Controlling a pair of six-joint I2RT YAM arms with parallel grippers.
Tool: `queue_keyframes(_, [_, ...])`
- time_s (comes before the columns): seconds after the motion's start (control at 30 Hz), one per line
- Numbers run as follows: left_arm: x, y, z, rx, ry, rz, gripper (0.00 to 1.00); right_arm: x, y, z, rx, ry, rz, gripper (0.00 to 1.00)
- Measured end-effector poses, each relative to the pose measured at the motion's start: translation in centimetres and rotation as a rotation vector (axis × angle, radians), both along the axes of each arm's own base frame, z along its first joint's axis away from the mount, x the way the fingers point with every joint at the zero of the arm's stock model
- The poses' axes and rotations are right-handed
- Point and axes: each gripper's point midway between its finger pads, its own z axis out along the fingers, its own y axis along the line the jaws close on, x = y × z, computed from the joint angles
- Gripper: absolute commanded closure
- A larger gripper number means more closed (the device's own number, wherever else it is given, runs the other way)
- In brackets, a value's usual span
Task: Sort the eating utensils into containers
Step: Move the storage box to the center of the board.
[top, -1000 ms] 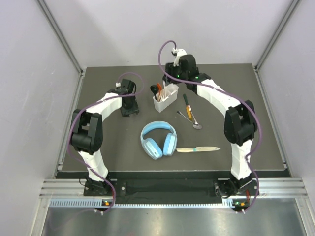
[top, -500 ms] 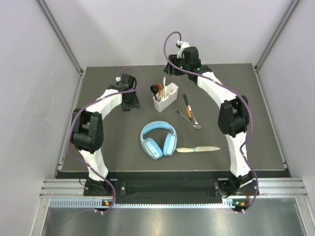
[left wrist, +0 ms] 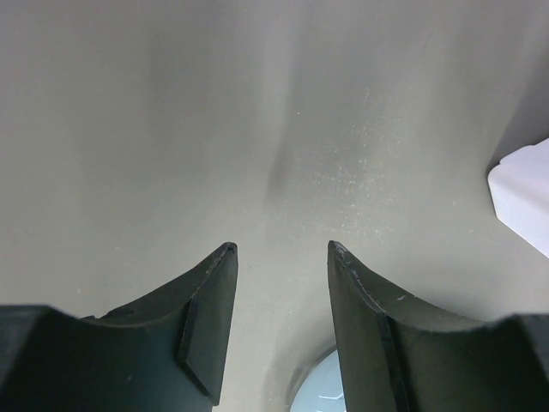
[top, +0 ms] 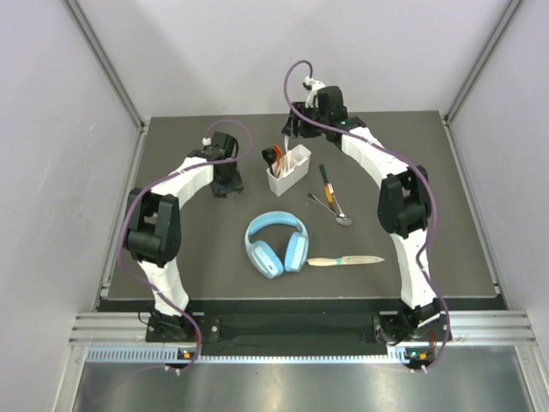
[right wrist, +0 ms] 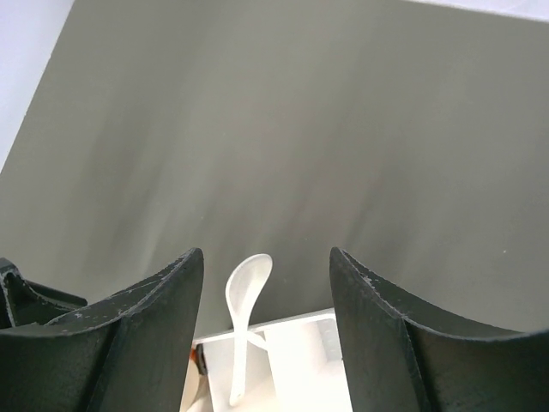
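Observation:
The white caddy (top: 290, 170) stands at the back middle of the table. A white spoon (top: 286, 144) sticks up out of it, beside an orange-red spoon and a black scoop (top: 273, 156). My right gripper (top: 298, 129) hovers open just above and behind the caddy. In the right wrist view the white spoon (right wrist: 245, 290) leans on the caddy's rim (right wrist: 296, 324), below the open right gripper (right wrist: 266, 253) and touching neither finger. On the mat lie a dark-handled utensil (top: 326, 181), a metal spoon (top: 335, 210) and a wooden-handled knife (top: 345, 260). My left gripper (top: 225, 185) is open and empty, left of the caddy.
Light-blue headphones (top: 276, 243) lie in the middle of the mat, between the caddy and the knife. In the left wrist view the left gripper (left wrist: 281, 247) points at bare mat, with the caddy's corner (left wrist: 523, 202) at the right edge and a bit of the headphones (left wrist: 322, 393) below.
My right gripper has opened wider and moved down and back from the caddy, leaving the white spoon standing in it. The left arm shifted slightly toward the back.

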Motion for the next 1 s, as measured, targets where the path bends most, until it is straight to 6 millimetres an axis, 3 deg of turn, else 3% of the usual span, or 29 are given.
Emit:
queue_keyframes(0.33, [-0.1,0.0,-0.5,0.004,0.013,0.000,0.48,-0.2,0.6,-3.4,0.001,0.071,0.022,0.41])
queue_keyframes(1.0, [-0.3,0.1,-1.1,0.009,0.031,-0.001,0.48,-0.7,2.6,-1.6,0.103,0.051,0.103,0.89])
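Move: The right hand, fingers open, is just above and to the right of the upright white spoon in the storage box; its bowl lies about 3 cm left, 1 cm back and 2 cm below. The box's middle is some 11 cm below, 2 cm back and 2 cm left. The black ladle's head lies roughly 7 cm left, 4 cm back and 5 cm lower. From the left hand, the spoon bowl is about 13 cm ahead, 17 cm right and 8 cm up. The right fingers close to about half their opening and pinch the upright white spoon's bowl at their tips. To get there the hand first dips about 3.5 cm beside the spoon, then shifts some 2 cm left towards the bowl while rising a little again as the fingers come together, with a slight roll and counter-clockwise turn. ##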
